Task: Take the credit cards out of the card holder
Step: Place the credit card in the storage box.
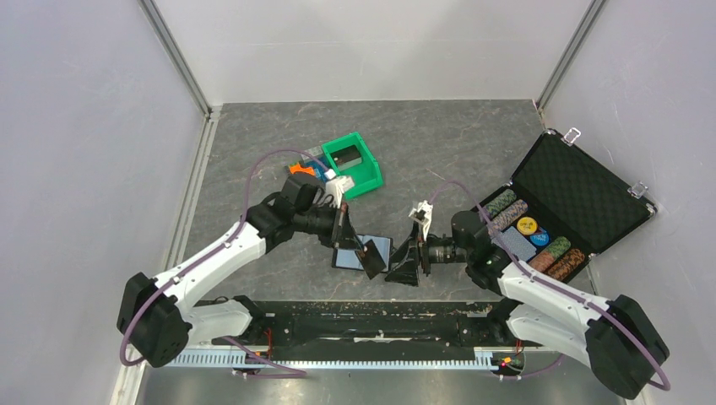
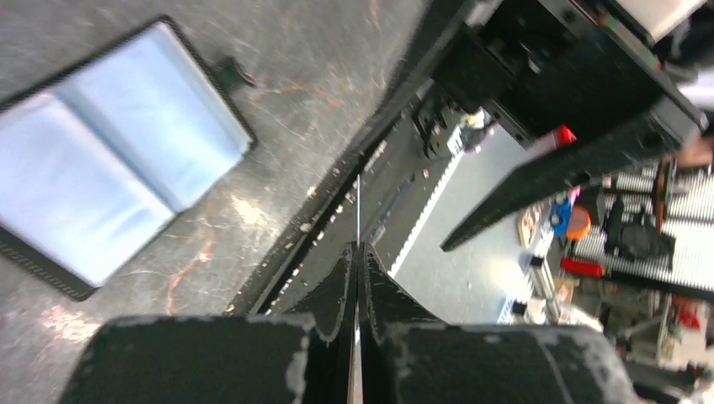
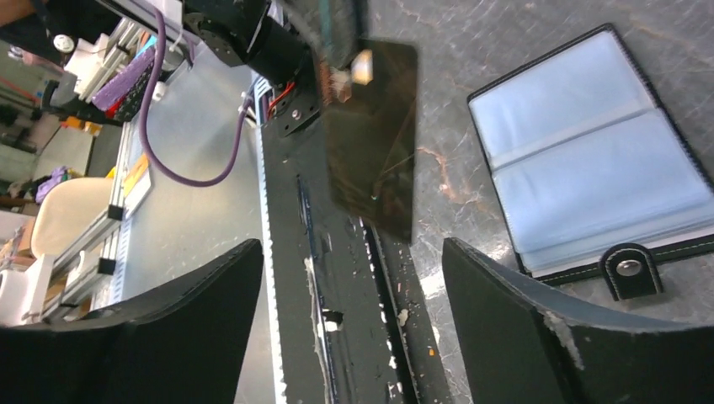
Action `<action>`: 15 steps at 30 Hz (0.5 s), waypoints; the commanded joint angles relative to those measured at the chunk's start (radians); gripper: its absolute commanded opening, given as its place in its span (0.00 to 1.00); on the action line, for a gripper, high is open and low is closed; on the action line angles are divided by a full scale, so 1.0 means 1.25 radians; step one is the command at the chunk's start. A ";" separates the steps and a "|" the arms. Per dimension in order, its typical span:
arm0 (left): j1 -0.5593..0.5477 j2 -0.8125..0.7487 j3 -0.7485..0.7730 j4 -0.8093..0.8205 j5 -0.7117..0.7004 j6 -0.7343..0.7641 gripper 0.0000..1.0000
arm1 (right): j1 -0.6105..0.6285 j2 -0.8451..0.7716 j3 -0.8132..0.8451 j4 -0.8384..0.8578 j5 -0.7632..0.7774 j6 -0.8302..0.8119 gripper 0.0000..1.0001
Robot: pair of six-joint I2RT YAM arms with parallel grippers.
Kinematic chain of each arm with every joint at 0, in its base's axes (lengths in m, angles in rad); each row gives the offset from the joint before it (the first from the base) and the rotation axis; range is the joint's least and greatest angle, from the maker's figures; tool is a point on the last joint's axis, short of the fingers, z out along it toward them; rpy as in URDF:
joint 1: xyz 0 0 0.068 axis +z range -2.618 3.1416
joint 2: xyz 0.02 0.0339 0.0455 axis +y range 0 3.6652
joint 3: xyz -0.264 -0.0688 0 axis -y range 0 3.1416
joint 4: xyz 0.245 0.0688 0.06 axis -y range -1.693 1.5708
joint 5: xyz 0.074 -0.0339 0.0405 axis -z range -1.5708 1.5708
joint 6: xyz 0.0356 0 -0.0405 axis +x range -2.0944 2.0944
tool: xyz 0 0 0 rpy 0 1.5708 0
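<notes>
The card holder [image 1: 384, 245] lies open on the table between the two arms, its blue-grey pockets facing up [image 3: 581, 160] [image 2: 109, 160]. My left gripper [image 1: 361, 251] is shut on one black credit card [image 1: 370, 258] and holds it well above the holder's near edge. The left wrist view shows that card edge-on as a thin line [image 2: 358, 210] between the closed fingers [image 2: 358, 249]. In the right wrist view the card [image 3: 375, 135] hangs tilted from the left gripper. My right gripper [image 1: 398, 267] [image 3: 354, 286] stands open just right of the card, nothing between its fingers.
A green bin [image 1: 355, 164] with small items sits at the back centre. A large black foam-lined case [image 1: 583, 190] lies open at the right, holding poker chips [image 1: 532, 232]. A black rail [image 1: 363, 325] runs along the near table edge.
</notes>
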State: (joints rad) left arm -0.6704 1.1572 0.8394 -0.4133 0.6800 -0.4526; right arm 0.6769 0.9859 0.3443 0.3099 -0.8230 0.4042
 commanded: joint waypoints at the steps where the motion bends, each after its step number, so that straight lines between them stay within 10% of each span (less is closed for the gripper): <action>1: 0.059 0.000 0.033 0.061 -0.091 -0.112 0.02 | -0.016 -0.047 0.035 -0.031 0.051 -0.022 0.88; 15: 0.196 -0.035 -0.084 0.417 -0.683 -0.409 0.02 | -0.025 -0.114 0.035 -0.120 0.186 -0.045 0.98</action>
State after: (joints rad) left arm -0.4320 1.1141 0.7578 -0.1123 0.1204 -0.8066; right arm 0.6495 0.8452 0.3477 0.1921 -0.6273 0.3790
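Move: The green storage box, where the card held in the left hand is bound, stands about 22 cm ahead of that hand, 1 cm to its left and some 14 cm below. The building blocks lie roughly 21 cm ahead and 13 cm left; the open card holder is about 3 cm back and 1 cm right, both on the table. From the right hand the storage box is about 28 cm ahead, 12 cm left and 11 cm below. The card, still pinched in the shut left fingers, is swept forward and left some 17 cm in all, away from the card holder and towards the green box, staying nearly level while the hand swings about 50 degrees counter-clockwise. The right hand, already clear of the card, opens fully and drifts about 3 cm forward and a little right, turning slightly clockwise. ##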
